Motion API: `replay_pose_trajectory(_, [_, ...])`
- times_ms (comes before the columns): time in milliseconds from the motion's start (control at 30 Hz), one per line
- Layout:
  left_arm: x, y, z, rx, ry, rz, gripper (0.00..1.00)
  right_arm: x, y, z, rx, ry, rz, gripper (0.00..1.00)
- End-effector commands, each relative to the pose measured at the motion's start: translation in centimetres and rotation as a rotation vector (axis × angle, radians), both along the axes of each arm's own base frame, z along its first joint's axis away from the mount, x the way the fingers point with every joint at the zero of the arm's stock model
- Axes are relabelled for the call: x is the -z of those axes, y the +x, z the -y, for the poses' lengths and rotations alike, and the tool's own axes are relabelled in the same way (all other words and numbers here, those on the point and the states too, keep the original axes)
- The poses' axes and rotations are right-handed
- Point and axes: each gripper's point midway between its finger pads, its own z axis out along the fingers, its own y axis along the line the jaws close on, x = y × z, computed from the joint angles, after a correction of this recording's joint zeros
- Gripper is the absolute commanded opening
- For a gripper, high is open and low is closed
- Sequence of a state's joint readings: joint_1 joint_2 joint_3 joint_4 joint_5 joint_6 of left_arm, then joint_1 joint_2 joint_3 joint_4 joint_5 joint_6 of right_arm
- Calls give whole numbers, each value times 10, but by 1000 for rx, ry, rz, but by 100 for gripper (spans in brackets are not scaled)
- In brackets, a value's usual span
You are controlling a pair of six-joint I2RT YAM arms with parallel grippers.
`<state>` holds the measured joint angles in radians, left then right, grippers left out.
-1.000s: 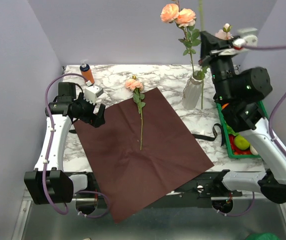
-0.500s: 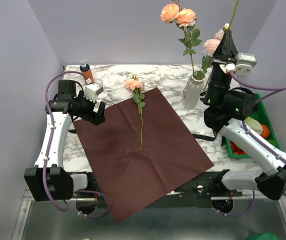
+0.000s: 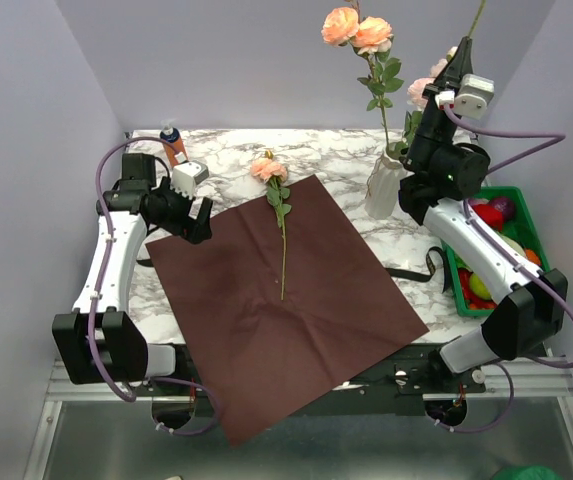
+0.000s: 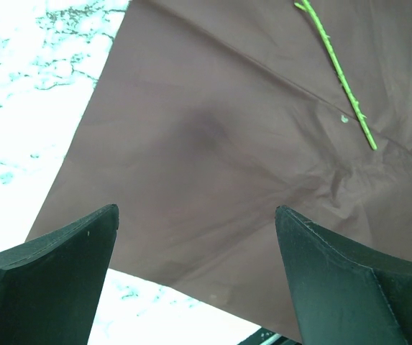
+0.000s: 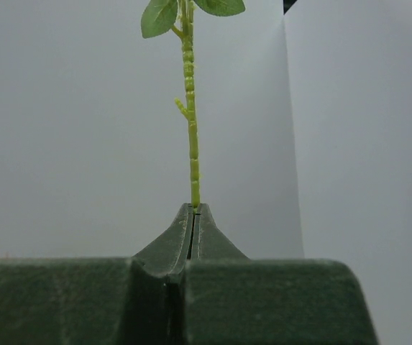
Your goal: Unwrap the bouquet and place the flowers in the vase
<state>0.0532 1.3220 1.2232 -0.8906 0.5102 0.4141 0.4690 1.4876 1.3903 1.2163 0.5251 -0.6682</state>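
The bouquet is undone: its dark red paper (image 3: 296,300) lies flat on the marble table (image 3: 346,150). One of the flowers, a peach rose (image 3: 282,225), lies on the paper; its stem end (image 4: 339,75) shows in the left wrist view. The white vase (image 3: 383,187) stands at the back right with two roses (image 3: 356,28) in it. My right gripper (image 3: 460,48) points up beside the vase, shut on a green stem (image 5: 191,108); a pink rose head (image 3: 424,92) shows next to it. My left gripper (image 4: 197,210) hangs open over the paper's left edge.
An orange bottle with a blue cap (image 3: 174,146) stands at the back left. A green bin of toy fruit (image 3: 494,255) sits at the right edge. A black ribbon (image 3: 421,270) lies between the paper and the bin.
My right gripper has turned from level to pointing up, and the stem that hung beside the vase now sticks upward. The left gripper has shifted only slightly.
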Motion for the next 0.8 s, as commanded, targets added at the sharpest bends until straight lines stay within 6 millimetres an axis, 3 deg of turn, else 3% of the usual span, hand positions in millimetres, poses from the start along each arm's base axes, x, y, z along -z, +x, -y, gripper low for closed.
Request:
replay_pose_trajectory(0, [-10, 24, -3, -13, -4, 40, 99, 2, 6, 4, -65, 23, 82, 1])
replay_pose_trajectory(267, [-8, 40, 2, -21, -43, 29, 99, 26, 43, -4, -123, 12, 38, 1])
replay_pose_trajectory(467, [-14, 46, 0, -24, -34, 57, 99, 30, 68, -8, -128, 17, 64, 1])
replay_pose_trajectory(767, [-13, 55, -3, -26, -21, 43, 99, 36, 94, 12, -67, 31, 101, 1])
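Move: The vase that the flower in the right hand is headed for stands about 9 cm ahead of that hand, 4 cm to its left and some 47 cm below it. The orange blossoms already in the vase are about 9 cm ahead and 14 cm left, nearly level with the hand. The vegetable basket lies about 3 cm back, 26 cm right and 56 cm below. From the left hand the vase is roughly 16 cm ahead, 44 cm right and 7 cm below. Forward and down at a slant, the right hand carries the upright flower out by about 11 cm and sinks some 6 cm towards the vase. Its shut fingers keep their hold on the stem and still point up and forward, with hardly any turn. The left hand, empty and wide open, eases about 5 cm forward above the spread wrap. ##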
